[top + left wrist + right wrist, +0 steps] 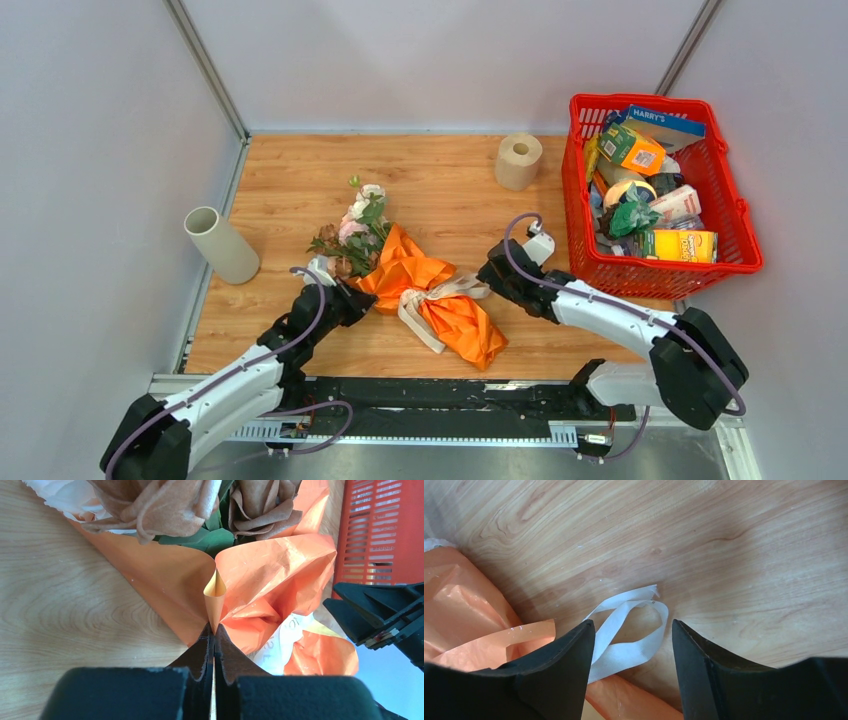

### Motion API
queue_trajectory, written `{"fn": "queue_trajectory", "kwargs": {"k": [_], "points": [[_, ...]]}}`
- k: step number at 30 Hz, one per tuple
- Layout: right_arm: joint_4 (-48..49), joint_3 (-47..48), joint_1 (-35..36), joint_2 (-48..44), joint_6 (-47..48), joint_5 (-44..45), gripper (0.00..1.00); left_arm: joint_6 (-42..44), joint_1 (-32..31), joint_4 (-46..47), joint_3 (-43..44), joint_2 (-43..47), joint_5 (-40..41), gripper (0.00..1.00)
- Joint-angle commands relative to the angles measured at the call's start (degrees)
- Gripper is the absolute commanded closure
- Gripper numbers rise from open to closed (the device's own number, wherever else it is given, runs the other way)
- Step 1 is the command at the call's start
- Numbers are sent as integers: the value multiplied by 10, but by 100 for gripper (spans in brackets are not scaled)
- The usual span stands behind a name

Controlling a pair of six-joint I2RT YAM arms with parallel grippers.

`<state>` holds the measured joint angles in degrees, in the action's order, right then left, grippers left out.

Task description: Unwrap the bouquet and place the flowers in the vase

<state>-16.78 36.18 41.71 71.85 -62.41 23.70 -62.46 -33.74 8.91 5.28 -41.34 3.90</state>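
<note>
The bouquet lies in the middle of the table, its orange paper (430, 290) tied with a beige ribbon (440, 290). The flowers (355, 230) stick out at its upper-left end; brown roses (165, 505) fill the top of the left wrist view. My left gripper (345, 292) is shut on a fold of the orange paper (270, 575) near the flower end, jaws pressed together (214, 630). My right gripper (492, 268) is open at the bouquet's right side, low over a ribbon loop (634, 650) that lies between its fingers (631, 625). The vase (222, 245) stands by the left wall.
A toilet paper roll (518, 160) stands at the back of the table. A red basket (735, 215) full of groceries sits at the right, close to the right arm. White walls close the table in on three sides.
</note>
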Motion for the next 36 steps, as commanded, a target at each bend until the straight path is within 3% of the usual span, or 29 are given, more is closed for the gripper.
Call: {"fn": "queue_trajectory", "kwargs": {"k": [1,11,12,14,17,20,25,30,36], "points": [[45,-17,1,17,-39,-7,39,9,-3,-26,4,13,1,100],[104,-17,1,101,-61,-47,43,8,-3,-42,0,29,7,100],[108,-13,1,112,-56,-48,49,8,-3,-42,-1,29,6,100],[121,4,1,128,-28,-49,73,10,-3,-40,0,29,7,100],[140,41,1,121,65,-56,100,13,-3,-38,2,30,7,100],[162,63,7,54,158,-88,100,17,-4,-40,4,29,7,100],[293,11,65,-59,297,-149,100,19,-5,-45,-1,37,13,100],[329,-36,71,-105,332,-169,100,20,-6,-35,-5,38,16,100],[303,-24,71,-108,345,-140,100,26,-6,-33,-6,35,14,100]]}}
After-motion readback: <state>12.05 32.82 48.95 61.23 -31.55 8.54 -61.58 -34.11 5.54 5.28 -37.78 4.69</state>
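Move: The loose end of the ribbon lies on the table about 5 cm below the open right fingers and some 2 cm to their left, about level with them. The ribbon's knot on the wrap is roughly 16 cm to the hand's left and 3 cm nearer the base. The wrap's tail is about 10 cm back and 8 cm left. From the left hand, already pinching the wrap's edge, the ribbon end lies some 25 cm right and 4 cm ahead. The ribbon's loose end is pinched by the right hand, which sinks about 5 cm, edging left, and shuts its fingers. It then lifts quickly some 17 cm, swinging left over the tail side of the knot, and eases down slightly; the wrist tips up about 30 degrees and turns counter-clockwise. The left hand stays put, keeping its pinch on the paper's edge. ##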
